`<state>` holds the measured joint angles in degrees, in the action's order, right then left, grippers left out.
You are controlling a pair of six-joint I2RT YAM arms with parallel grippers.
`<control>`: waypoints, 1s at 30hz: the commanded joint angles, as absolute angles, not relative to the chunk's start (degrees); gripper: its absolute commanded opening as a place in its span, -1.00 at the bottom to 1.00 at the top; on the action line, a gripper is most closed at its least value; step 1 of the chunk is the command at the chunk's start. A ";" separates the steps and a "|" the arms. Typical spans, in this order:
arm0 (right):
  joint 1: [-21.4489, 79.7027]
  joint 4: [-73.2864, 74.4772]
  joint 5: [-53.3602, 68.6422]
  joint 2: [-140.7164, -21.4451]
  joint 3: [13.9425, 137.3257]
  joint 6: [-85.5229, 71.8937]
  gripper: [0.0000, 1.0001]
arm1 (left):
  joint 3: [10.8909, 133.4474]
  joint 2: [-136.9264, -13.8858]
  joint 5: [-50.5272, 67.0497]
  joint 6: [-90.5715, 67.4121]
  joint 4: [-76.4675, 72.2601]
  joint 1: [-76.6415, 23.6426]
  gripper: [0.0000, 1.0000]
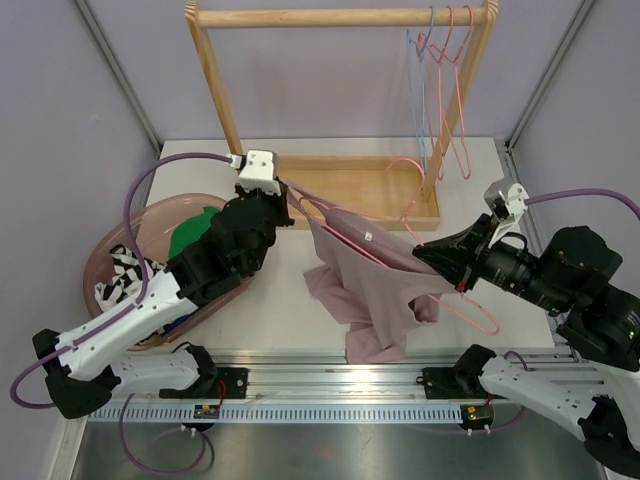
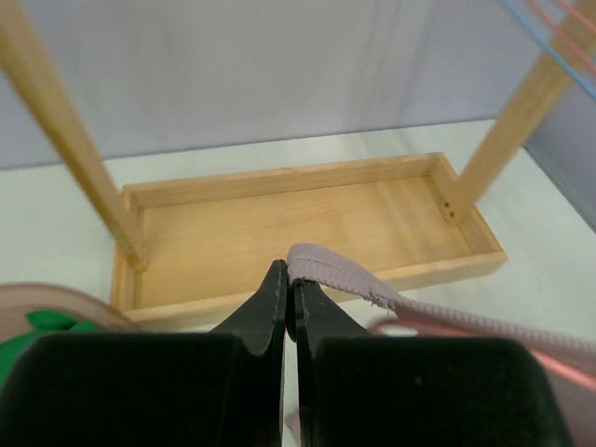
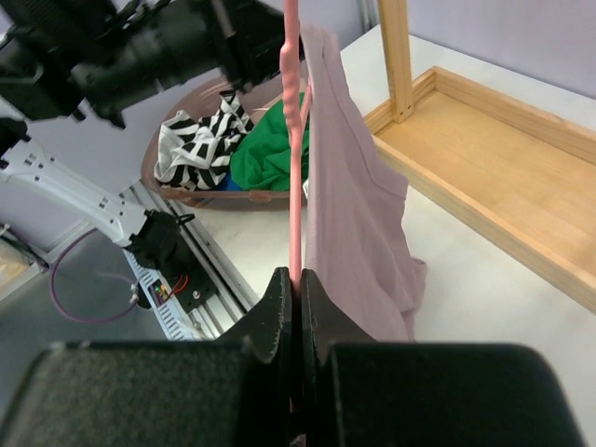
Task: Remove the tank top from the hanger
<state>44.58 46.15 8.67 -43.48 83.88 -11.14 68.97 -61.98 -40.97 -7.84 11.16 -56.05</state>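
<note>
The mauve tank top (image 1: pixel 370 290) hangs from a pink hanger (image 1: pixel 470 305) above the middle of the table, its lower part bunched on the surface. My left gripper (image 1: pixel 290 195) is shut on one shoulder strap (image 2: pixel 372 284), which is pulled taut toward the upper left; its tips (image 2: pixel 291 279) pinch the strap's loop. My right gripper (image 1: pixel 425 250) is shut on the hanger's pink wire (image 3: pixel 292 140), with the jaws (image 3: pixel 297 279) closed around it. In the right wrist view the tank top (image 3: pixel 354 205) drapes right beside the wire.
A wooden clothes rack (image 1: pixel 340 15) stands at the back on a tray base (image 1: pixel 350 180), with several pink and blue hangers (image 1: pixel 440 90) on its right end. A brown basket (image 1: pixel 150 230) with green and striped clothes sits at left. A metal rail (image 1: pixel 330 385) runs along the near edge.
</note>
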 commanded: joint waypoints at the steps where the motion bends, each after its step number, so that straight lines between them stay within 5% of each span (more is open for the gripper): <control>1: 44.91 42.20 13.62 -40.17 82.27 -7.74 -1.00 | 70.22 -60.56 -50.72 -18.77 15.53 -50.29 -1.00; 6: 44.91 37.10 13.80 -35.43 77.89 -6.07 -1.00 | 67.50 -58.28 -32.38 -20.66 14.42 -45.62 -1.00; 11: 44.91 17.35 13.54 -28.15 64.99 -6.24 -1.00 | 62.50 -57.48 2.19 -16.79 4.50 -45.79 -1.00; 14: 44.91 7.67 12.13 -26.28 60.31 -7.82 -1.00 | 58.73 -57.04 11.65 -17.14 -1.39 -47.45 -1.00; 23: 44.83 -14.04 5.37 -29.79 52.93 -10.28 -1.00 | 48.17 -54.49 27.75 -16.52 -14.05 -53.88 -1.00; 30: 44.91 -44.40 -1.30 -30.06 40.89 -8.97 -1.00 | 45.79 -54.76 23.47 -16.17 -9.50 -54.67 -1.00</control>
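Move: The left fingers already pinch one shoulder of the mauve tank top, with the hanger's left end only about 4 cm to their right, a centimetre back and 2 cm lower; the top's body hangs some 17 cm right, 10 cm back and 13 cm down. The basket lies about 30 cm left, level fore and aft, 35 cm below. From the right hand, already gripping the hanger near its neck, that left end is about 23 cm left, 13 cm ahead and 6 cm lower. Keeping the shoulder pinched, the left hand first eases about 4 cm left and forward to clear the hanger's left end, then reverses and sweeps back, right and down, ending some 20 cm from where it began and turned about 60 degrees clockwise, drawing the cloth in towards the hanging body of the top. Meanwhile the right hand, fingers still shut on the hanger wire, draws back slightly, then tips its fingers up by some 40 degrees and rises about 5 cm, swinging the hanger's left end up and away from the cloth. ##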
